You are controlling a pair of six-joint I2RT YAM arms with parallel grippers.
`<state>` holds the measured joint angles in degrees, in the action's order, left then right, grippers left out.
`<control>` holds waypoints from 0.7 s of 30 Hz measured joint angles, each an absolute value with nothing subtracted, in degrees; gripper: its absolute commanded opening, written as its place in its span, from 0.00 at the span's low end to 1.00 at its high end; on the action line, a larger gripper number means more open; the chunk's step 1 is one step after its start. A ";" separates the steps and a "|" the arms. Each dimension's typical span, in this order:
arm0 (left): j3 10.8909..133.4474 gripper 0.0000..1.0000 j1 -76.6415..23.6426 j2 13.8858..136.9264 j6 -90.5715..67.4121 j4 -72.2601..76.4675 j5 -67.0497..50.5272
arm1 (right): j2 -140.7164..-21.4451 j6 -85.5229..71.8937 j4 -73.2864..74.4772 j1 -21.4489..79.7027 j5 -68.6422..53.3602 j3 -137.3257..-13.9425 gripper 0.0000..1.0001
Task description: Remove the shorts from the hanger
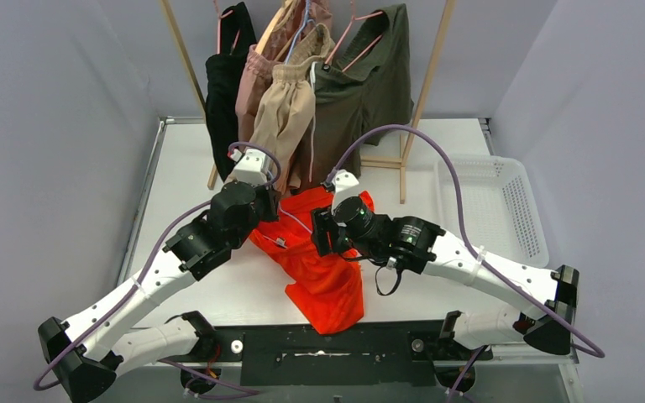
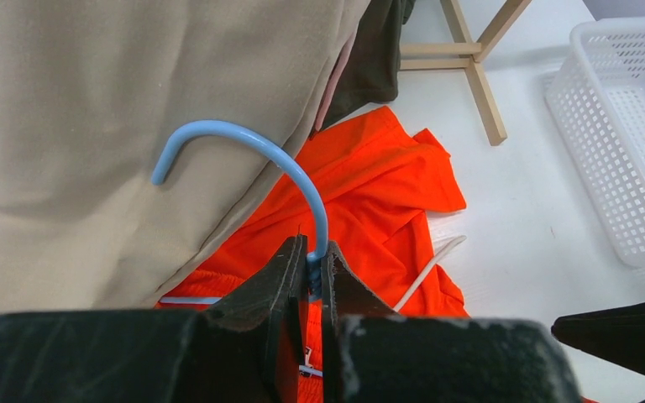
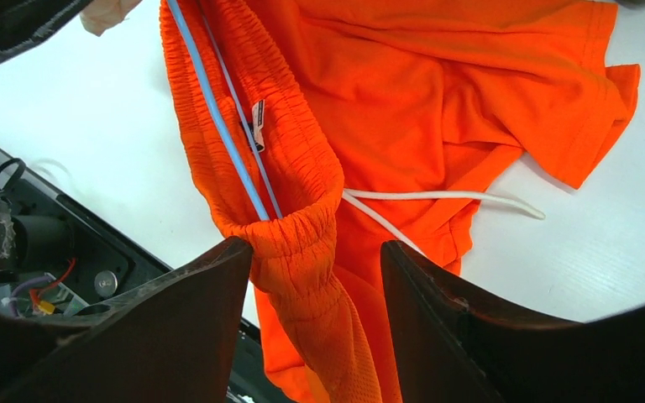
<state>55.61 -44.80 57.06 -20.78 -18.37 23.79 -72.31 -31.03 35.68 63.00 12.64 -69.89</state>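
Note:
The bright orange shorts (image 1: 329, 285) hang over the white table between my two arms, still threaded on a light blue hanger (image 2: 248, 141). My left gripper (image 2: 312, 252) is shut on the neck of the hanger's hook, close in front of the hanging beige shorts (image 2: 92, 126). The hanger's thin blue bars (image 3: 218, 117) run inside the gathered orange waistband (image 3: 298, 227). My right gripper (image 3: 315, 246) is open around the end of that waistband; the fabric touches the left finger, and a gap shows at the right finger. A white drawstring (image 3: 445, 196) trails over the table.
A wooden rack (image 1: 427, 88) at the back holds beige shorts (image 1: 290, 109), dusty pink shorts (image 1: 256, 84), dark olive shorts (image 1: 369, 84) and a black garment (image 1: 222, 92). A white mesh basket (image 1: 504, 210) stands at the right. The table's black front rail (image 1: 327, 340) is near.

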 measured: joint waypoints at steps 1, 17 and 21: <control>55.61 0.00 -44.80 57.06 -20.78 -18.39 23.79 | -72.66 -31.03 35.66 63.00 12.60 -69.91 0.51; 55.61 0.00 -39.05 57.12 -20.84 -18.72 19.00 | -72.47 -31.03 29.87 62.96 9.58 -67.53 0.00; 55.61 0.00 -36.93 57.12 -20.80 -18.74 15.77 | -71.64 -31.44 28.82 62.67 9.85 -66.50 0.00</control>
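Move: The near right end of the red shorts' waistband sits almost between the open right fingertips, about 2 cm to their left and 1 cm below. The white label inside the waistband is some 8 cm left of the right hand, 2 cm ahead and 4 cm lower. From the left hand, already gripping the blue hanger's hook, that waistband end lies about 7 cm back, 9 cm right and 8 cm below; the beige trousers hang roughly 9 cm straight ahead and about 6 cm higher. Ease the right gripper about 1.5 cm to the left and shut the fingers from over half open, pinching the rim of the shorts' waistband where the hanger enters it. Keep the left fingers closed on the hook and draw that hand some 2 cm left and forward, away from the right gripper and towards the beige trousers. ##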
